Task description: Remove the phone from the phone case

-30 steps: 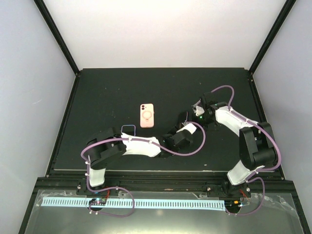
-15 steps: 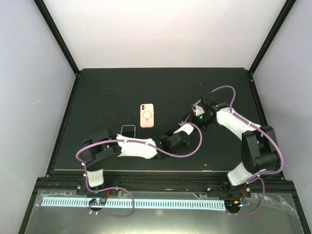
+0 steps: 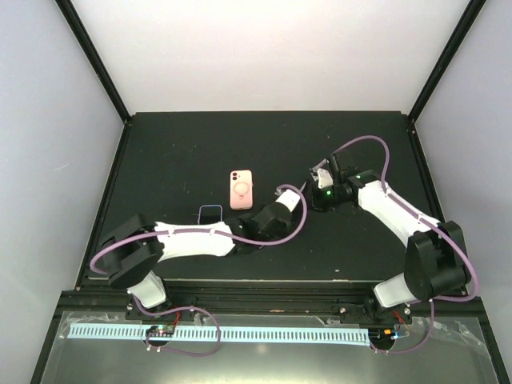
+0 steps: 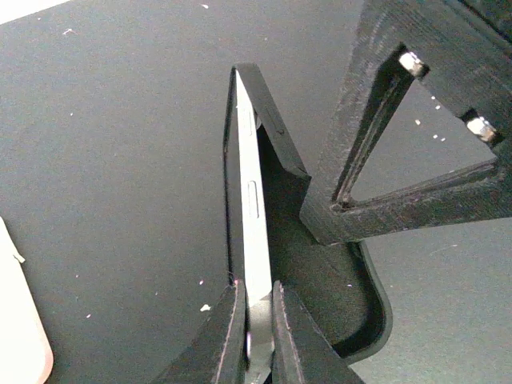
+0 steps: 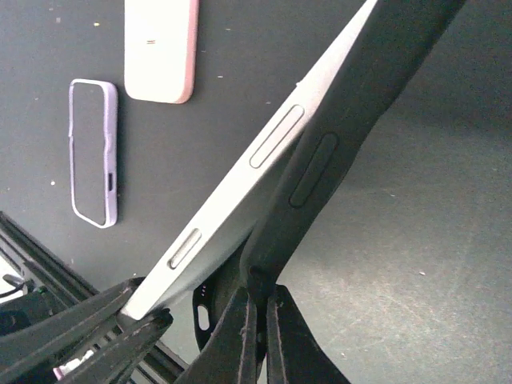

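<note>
My left gripper (image 4: 256, 288) is shut on the lower end of a silver-edged phone (image 4: 250, 200). My right gripper (image 5: 260, 292) is shut on the rim of a black case (image 5: 352, 104). The phone (image 5: 264, 160) is tilted out of that black case (image 4: 320, 272) at my left gripper's end, with a wedge-shaped gap between them. In the top view both grippers, left (image 3: 294, 192) and right (image 3: 318, 180), meet at mid-table. A salmon-pink phone case (image 3: 242, 190) with a pale ring lies flat on the mat, untouched; it also shows in the right wrist view (image 5: 160, 48).
A lilac-rimmed case (image 3: 210, 213) lies flat near the left arm and shows in the right wrist view (image 5: 94, 152). The black mat (image 3: 176, 152) ends at a raised frame on three sides and at a white wall at the back. The pink case's edge (image 4: 20, 320) is left of my left fingers.
Only the left gripper has shifted left toward the pink case, with both grippers still holding the phone and black case. The left arm has drawn back, its elbow moving left.
</note>
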Robot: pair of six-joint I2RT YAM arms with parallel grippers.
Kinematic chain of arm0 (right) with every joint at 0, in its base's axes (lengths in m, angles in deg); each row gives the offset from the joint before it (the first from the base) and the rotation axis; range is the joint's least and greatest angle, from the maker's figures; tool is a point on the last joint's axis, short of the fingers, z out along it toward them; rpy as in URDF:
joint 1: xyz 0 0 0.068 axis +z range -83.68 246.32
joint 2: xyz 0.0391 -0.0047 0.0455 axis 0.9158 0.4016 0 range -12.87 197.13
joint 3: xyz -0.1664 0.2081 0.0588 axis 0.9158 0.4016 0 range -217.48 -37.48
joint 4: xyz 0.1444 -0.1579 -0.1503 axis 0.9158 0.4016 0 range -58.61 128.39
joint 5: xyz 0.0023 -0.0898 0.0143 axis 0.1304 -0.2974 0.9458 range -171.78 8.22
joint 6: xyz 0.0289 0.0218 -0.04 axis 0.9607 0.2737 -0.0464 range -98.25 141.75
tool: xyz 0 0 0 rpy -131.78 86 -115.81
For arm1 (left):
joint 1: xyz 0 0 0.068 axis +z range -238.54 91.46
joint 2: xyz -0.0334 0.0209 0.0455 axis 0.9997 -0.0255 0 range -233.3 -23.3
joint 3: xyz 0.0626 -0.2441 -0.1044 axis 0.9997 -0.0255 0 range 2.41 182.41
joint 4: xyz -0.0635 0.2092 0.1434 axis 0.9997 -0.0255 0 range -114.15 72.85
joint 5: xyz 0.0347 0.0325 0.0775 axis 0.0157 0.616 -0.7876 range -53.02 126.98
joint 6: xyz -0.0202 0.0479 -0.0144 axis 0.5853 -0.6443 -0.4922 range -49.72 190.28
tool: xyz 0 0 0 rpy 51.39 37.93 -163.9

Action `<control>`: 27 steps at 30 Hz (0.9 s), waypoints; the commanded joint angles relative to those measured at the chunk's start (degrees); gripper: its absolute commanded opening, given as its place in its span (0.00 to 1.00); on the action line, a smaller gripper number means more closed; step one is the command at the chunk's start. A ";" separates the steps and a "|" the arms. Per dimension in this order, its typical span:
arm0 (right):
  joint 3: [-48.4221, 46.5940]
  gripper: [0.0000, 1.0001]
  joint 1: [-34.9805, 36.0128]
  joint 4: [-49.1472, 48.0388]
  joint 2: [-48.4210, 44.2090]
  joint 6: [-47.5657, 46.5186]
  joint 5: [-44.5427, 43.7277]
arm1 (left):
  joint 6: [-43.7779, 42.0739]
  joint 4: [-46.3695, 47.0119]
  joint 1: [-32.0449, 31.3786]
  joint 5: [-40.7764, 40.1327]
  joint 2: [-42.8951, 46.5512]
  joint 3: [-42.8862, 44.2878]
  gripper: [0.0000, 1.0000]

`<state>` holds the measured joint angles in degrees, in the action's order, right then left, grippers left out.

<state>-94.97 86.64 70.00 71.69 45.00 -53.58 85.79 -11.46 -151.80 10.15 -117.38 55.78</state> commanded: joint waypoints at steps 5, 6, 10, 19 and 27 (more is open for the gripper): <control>-0.69 0.01 -2.56 1.90 -2.05 -5.00 -20.10 | 5.99 -2.29 3.27 -2.58 15.32 -4.32 0.02; -0.99 0.01 -2.56 1.86 -2.23 -5.25 -20.16 | 6.26 -2.53 3.32 -2.47 17.07 -5.05 0.01; -2.37 0.01 -2.57 1.50 -2.80 -7.24 -20.01 | 7.11 -4.02 3.76 -1.91 21.21 -6.94 0.02; -6.02 0.01 -6.09 -0.49 -4.09 -19.33 -26.04 | 7.86 -17.78 3.76 2.27 34.98 -9.09 0.02; -11.90 0.01 -18.43 1.47 3.91 -32.68 -20.30 | 6.29 -19.76 3.70 1.84 40.90 -15.48 0.02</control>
<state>-101.64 73.26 70.22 71.49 20.36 -77.07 92.69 -30.60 -148.11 11.81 -78.06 41.29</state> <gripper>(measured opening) 0.008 0.070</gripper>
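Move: The left hand still pinches one end of the phone, with the case about 5 cm ahead of it, 5 cm to its right and 3 cm lower. The pink phone lies some 16 cm left and 5 cm ahead, the purple-edged phone about 27 cm left and 9 cm back, both roughly 12 cm below. The right hand grips the case's edge, with the phone's middle about 3 cm ahead and 3 cm left, at its own height. Left hand pulls the phone left and up, right hand the case right and forward, some 15 cm each. ##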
